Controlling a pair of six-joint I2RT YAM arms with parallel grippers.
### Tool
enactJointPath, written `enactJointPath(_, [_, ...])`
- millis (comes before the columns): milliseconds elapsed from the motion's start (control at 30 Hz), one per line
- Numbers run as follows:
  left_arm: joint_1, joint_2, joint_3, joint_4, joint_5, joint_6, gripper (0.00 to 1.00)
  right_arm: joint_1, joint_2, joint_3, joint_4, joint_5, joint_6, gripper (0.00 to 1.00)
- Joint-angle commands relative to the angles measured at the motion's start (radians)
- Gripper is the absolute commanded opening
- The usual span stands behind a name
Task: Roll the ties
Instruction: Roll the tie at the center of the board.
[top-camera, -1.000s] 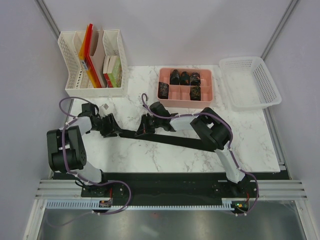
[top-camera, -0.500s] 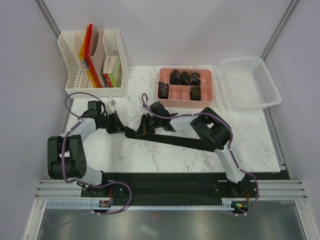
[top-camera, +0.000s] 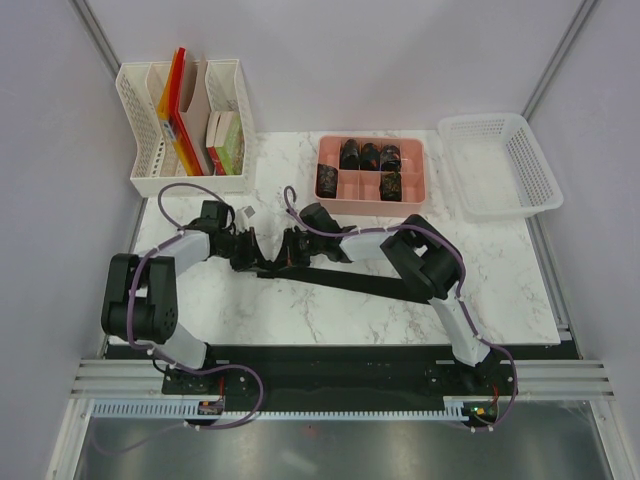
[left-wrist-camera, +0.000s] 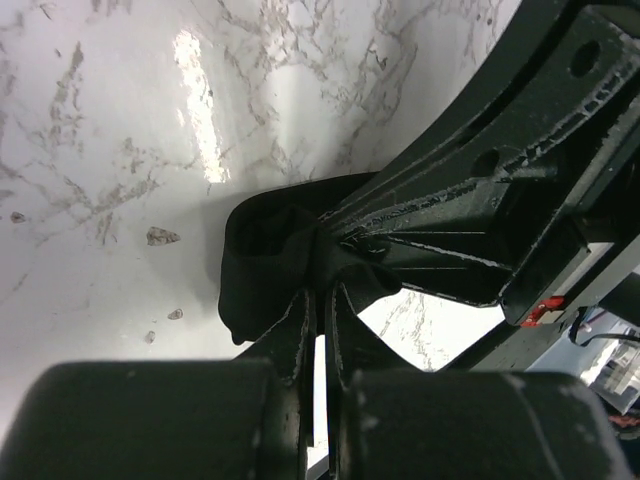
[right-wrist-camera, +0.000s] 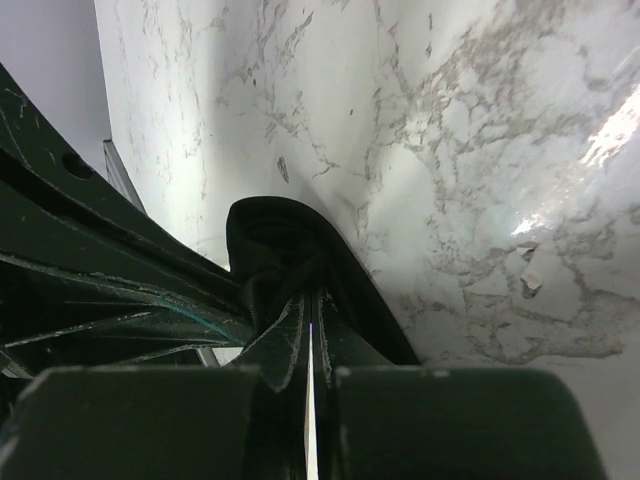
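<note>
One black tie (top-camera: 350, 281) lies as a long strip across the marble table, running right under my right arm. Its left end is bunched between both grippers. My left gripper (top-camera: 254, 262) is shut on a fold of that tie (left-wrist-camera: 262, 268), fingertips pinched together in the left wrist view (left-wrist-camera: 322, 292). My right gripper (top-camera: 288, 256) is shut on the same bunched end (right-wrist-camera: 280, 240), close beside the left one (right-wrist-camera: 312, 298). Several rolled ties (top-camera: 368, 157) sit in the pink tray (top-camera: 371, 199).
A white file rack (top-camera: 186, 175) with books stands at the back left. A white basket (top-camera: 498, 208) sits at the back right. The pink tray is just behind the right gripper. The table's front edge runs along the black base rail (top-camera: 340, 358).
My left gripper has slid right along the tie towards the right gripper and gone from open to shut on the tie's end. The right gripper has stayed in place.
</note>
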Motion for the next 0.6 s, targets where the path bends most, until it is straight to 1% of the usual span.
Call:
enactJointPath(0, [-0.020,0.062,0.035,0.012,-0.150,-0.050,0.02,0.006,0.040,-0.005,-0.044,0.036,-0.013,0.00])
enactJointPath(33, [-0.020,0.073,0.040,0.005,-0.169,-0.057,0.02,0.004,0.038,-0.005,-0.044,0.033,-0.013,0.00])
enactJointPath(67, [-0.020,0.081,0.041,-0.001,-0.218,-0.060,0.02,0.001,0.032,-0.008,-0.044,0.031,-0.008,0.02])
enactJointPath(200, [-0.020,0.130,0.055,-0.035,-0.294,-0.063,0.02,-0.010,-0.017,-0.016,-0.054,0.007,-0.018,0.15])
enactJointPath(300, [-0.018,0.158,0.087,-0.055,-0.314,-0.064,0.02,-0.017,-0.052,-0.017,-0.061,-0.012,-0.019,0.20])
enactJointPath(433, [-0.021,0.178,0.107,-0.072,-0.322,-0.066,0.02,-0.022,-0.092,-0.019,-0.075,-0.026,-0.022,0.21])
enactJointPath(567, [-0.021,0.179,0.109,-0.077,-0.328,-0.063,0.02,-0.024,-0.117,-0.019,-0.090,-0.023,-0.038,0.32])
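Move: The tie's rolled end is between my two hands. My left fingers are already shut on it, with its middle about 1 cm to their right and 1 cm below. From my right hand, also shut at the fold, that middle lies roughly 2 cm left at about the same height. From my left hand, the flat strip's middle is some 20 cm right, 3 cm back and 3 cm below, and the pink box is about 23 cm right and 20 cm ahead. I keep my left fingers shut on the tie's rolled end and carry it about 2 cm forward, slightly left and down towards the board, with a small wrist turn of under 10 degrees. My right hand eases about 1 cm forward, then parts its fingers roughly a quarter, coming free of the fold as it draws some 1.5 cm to the right and a little up. ##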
